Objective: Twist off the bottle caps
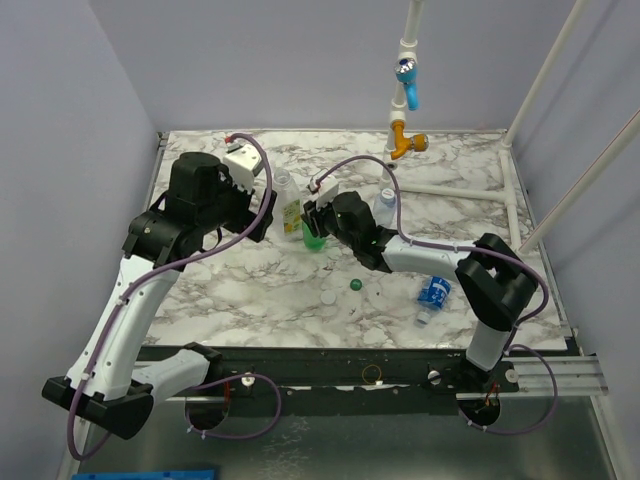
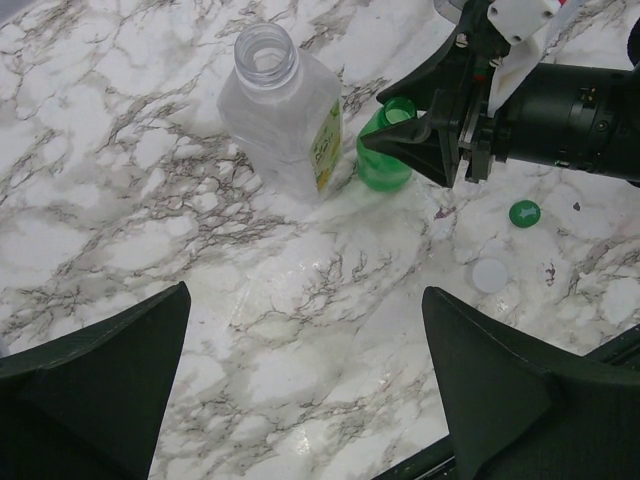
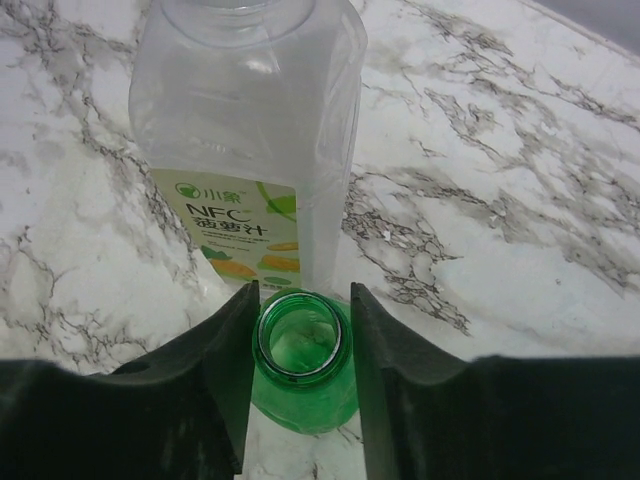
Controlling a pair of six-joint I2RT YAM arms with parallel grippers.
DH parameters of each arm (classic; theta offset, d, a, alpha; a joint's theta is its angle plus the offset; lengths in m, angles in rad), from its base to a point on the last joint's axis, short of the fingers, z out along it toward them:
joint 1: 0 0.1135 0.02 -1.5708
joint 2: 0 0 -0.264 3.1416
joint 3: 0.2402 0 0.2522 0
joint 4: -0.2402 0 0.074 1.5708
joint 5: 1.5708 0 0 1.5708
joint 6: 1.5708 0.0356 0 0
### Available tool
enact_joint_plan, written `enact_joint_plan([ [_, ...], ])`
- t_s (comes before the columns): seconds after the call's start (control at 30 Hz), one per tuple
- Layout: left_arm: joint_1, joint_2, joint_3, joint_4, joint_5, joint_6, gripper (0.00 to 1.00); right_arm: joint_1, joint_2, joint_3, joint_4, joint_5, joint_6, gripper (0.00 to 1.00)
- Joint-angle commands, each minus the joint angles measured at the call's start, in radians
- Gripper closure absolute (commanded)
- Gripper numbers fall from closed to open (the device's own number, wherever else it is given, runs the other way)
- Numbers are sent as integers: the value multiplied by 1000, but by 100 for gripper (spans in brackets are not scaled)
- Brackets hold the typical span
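The green bottle (image 3: 300, 385) stands upright with its mouth open and no cap on it. My right gripper (image 3: 300, 335) is opening at its neck, one finger on each side. Just behind it stands the tall clear bottle (image 3: 250, 130) with the yellowish label, also uncapped (image 2: 266, 48). A green cap (image 2: 524, 212) and a white cap (image 2: 489, 274) lie loose on the marble. My left gripper (image 2: 305, 370) hangs open above bare table, left of both bottles (image 1: 289, 210). One small blue-labelled bottle (image 1: 385, 203) stands behind my right arm; another (image 1: 433, 296) lies on its side.
A white pipe with a blue valve (image 1: 408, 80) and an orange valve (image 1: 405, 142) rises at the back of the marble table (image 1: 250, 290). A white pipe frame (image 1: 515, 200) runs along the right side. My right arm (image 1: 420, 255) lies across the middle right.
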Motion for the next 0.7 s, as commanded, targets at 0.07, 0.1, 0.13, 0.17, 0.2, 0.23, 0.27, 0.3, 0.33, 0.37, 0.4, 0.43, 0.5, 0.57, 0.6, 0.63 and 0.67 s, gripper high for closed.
enact_joint_plan([
  [0.07,3,-51,-32,-9,68,8,1,-1,-18,4,11,11,62,44],
  [0.1,3,-56,-36,-9,76,9,1,-1,-25,4,8,13,64,40],
  [0.13,3,-60,-35,-9,83,10,1,-2,-30,6,5,13,65,38],
  [0.17,4,-60,-33,-9,88,8,1,-2,-34,9,0,12,66,36],
  [0.2,3,-60,-29,-9,91,6,1,-2,-39,13,-6,12,66,34],
  [0.23,2,-56,-24,-10,95,5,1,-2,-44,18,-12,13,68,30],
  [0.27,3,-54,-18,-11,99,4,1,-1,-50,22,-20,15,69,28],
  [0.3,3,-49,-12,-11,101,3,1,-1,-60,27,-28,17,70,25],
  [0.33,3,-46,-7,-12,102,4,1,-1,-73,30,-36,18,71,23],
  [0.37,3,-44,-4,-12,104,5,1,-2,-88,32,-45,22,71,21],
  [0.4,3,-42,0,-14,105,7,1,-3,-109,36,-56,30,73,19],
  [0.43,4,-40,3,-15,108,9,1,-2,-131,39,-71,39,73,17],
  [0.5,3,-34,12,-20,108,11,1,-2,-184,48,-112,57,83,14],
  [0.57,2,-29,21,-28,111,13,1,-5,-245,60,-171,65,94,12],
  [0.6,3,-26,24,-30,111,13,1,-5,-270,69,-212,76,106,11],
  [0.63,3,-24,30,-31,111,12,1,-7,-302,72,-247,90,116,11],
  [0.67,3,-22,33,-32,112,8,1,-8,-330,72,-282,112,122,11],
])
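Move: The green bottle stands upright on the table with its neck already between the right fingers, its middle about 6 cm straight below the right hand. The clear juice bottle is roughly 4 cm ahead of that hand and 7 cm to its left. The green cap lies some 9 cm back and 10 cm to the right, and the white cap about 12 cm back and 3 cm to the right. From the left hand the green bottle is about 10 cm ahead, 9 cm to the right and 22 cm below. Staying in place at first, the right hand spreads its fingers from their narrow hold on the green bottle's neck to nearly wide open, ending the grip. It then lifts away with growing speed, about 8 cm up and a little back and to the right, the wrist rolling only slightly. ##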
